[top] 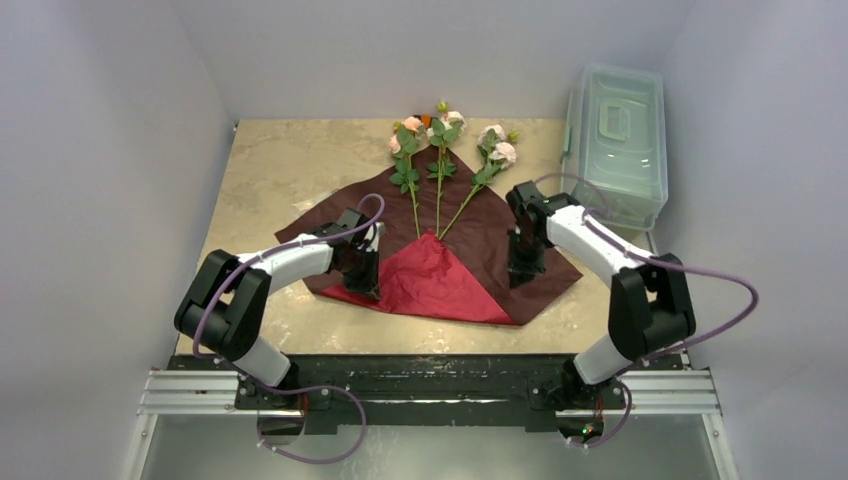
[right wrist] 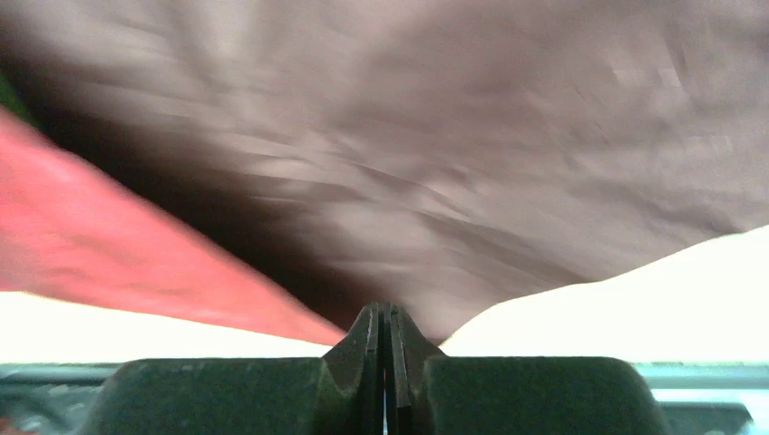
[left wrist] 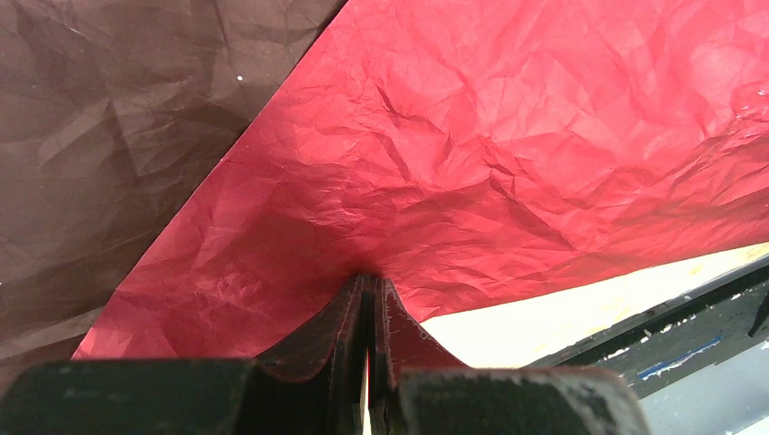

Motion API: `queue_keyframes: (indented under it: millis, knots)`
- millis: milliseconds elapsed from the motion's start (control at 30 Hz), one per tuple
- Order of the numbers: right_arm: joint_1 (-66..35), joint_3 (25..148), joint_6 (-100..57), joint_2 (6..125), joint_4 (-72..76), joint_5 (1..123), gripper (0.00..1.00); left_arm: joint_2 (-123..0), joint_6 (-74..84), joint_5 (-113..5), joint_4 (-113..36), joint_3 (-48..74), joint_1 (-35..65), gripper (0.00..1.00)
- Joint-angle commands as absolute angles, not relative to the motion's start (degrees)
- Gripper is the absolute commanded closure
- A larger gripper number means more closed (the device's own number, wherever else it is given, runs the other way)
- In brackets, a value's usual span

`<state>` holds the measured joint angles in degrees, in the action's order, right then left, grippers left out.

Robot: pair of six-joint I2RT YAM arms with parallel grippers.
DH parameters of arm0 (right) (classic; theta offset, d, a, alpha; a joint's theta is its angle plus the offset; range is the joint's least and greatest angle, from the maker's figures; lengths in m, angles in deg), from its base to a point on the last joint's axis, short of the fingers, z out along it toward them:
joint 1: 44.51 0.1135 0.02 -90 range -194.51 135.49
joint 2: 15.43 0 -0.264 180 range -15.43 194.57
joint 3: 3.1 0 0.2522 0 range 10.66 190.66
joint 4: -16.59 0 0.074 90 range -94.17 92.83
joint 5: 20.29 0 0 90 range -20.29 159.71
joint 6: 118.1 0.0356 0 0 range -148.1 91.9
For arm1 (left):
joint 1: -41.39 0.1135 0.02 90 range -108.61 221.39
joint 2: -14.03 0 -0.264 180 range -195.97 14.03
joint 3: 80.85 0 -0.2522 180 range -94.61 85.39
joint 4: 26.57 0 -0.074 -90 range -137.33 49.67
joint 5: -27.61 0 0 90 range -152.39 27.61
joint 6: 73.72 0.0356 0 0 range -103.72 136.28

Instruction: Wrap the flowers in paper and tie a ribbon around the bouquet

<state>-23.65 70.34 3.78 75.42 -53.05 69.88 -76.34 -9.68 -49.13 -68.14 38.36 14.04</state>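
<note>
The paper [top: 520, 225] lies flat on the table, dark maroon face up, with its near corner folded over into a bright red triangle [top: 435, 280]. Three flowers [top: 440, 150] lie fanned on it, stems meeting at the fold's tip and blooms pointing away. My left gripper [top: 365, 285] is shut on the fold's left edge; in the left wrist view the red paper [left wrist: 508, 136] runs into the closed tips [left wrist: 370, 281]. My right gripper [top: 525, 275] is shut on nothing, moving above the maroon paper [right wrist: 453, 136]. The ribbon and a bouquet are out of view.
A clear plastic box with a lid [top: 617, 140] stands at the back right, close behind the right arm. The beige table [top: 290, 170] is enclosed by white walls on the left, back and right. A metal rail [top: 430, 390] carries the arm bases at the near edge.
</note>
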Motion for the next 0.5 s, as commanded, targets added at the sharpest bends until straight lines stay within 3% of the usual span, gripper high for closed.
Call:
queue_keyframes:
  millis: [0, 167, 467]
  knots:
    - [-21.5, 79.2, 0.6, 69.5, -47.4, 57.4, 1.00, -79.1, -8.8, -53.4, -67.8, 41.8, 14.2, 0.96]
    - [-13.2, 79.3, 2.0, 75.6, -38.0, 42.7, 1.00, -79.0, -9.0, -53.2, -67.4, 42.2, 14.3, 0.97]
    - [-7.4, 78.0, 8.0, 88.6, -25.1, 38.1, 1.00, -79.2, -9.1, -54.0, -67.6, 41.9, 14.2, 0.97]
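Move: The red folded-over flap of the paper has its middle about 19 cm to the right hand's left, 4 cm farther out and 4 cm below. The flap's right end lies almost under that hand, some 6 cm nearer the base. The lower ends of the flower stems are roughly 17 cm left and 14 cm ahead; the left gripper's tips stand about 31 cm left, about level with it front to back. From the left hand, the flap's middle is around 11 cm right and 3 cm ahead. Leftward in a quick low arc, the shut right fingers swing some 20 cm back over the red flap towards its middle, rising about 8 cm and reaching a little outward at first, then drawing back and sinking, still clear of the paper. The wrist tilts about 30 degrees so the tips lean left, and turns some 20 degrees counter-clockwise. The left hand stays put, closed tips still on the flap near its fold. ##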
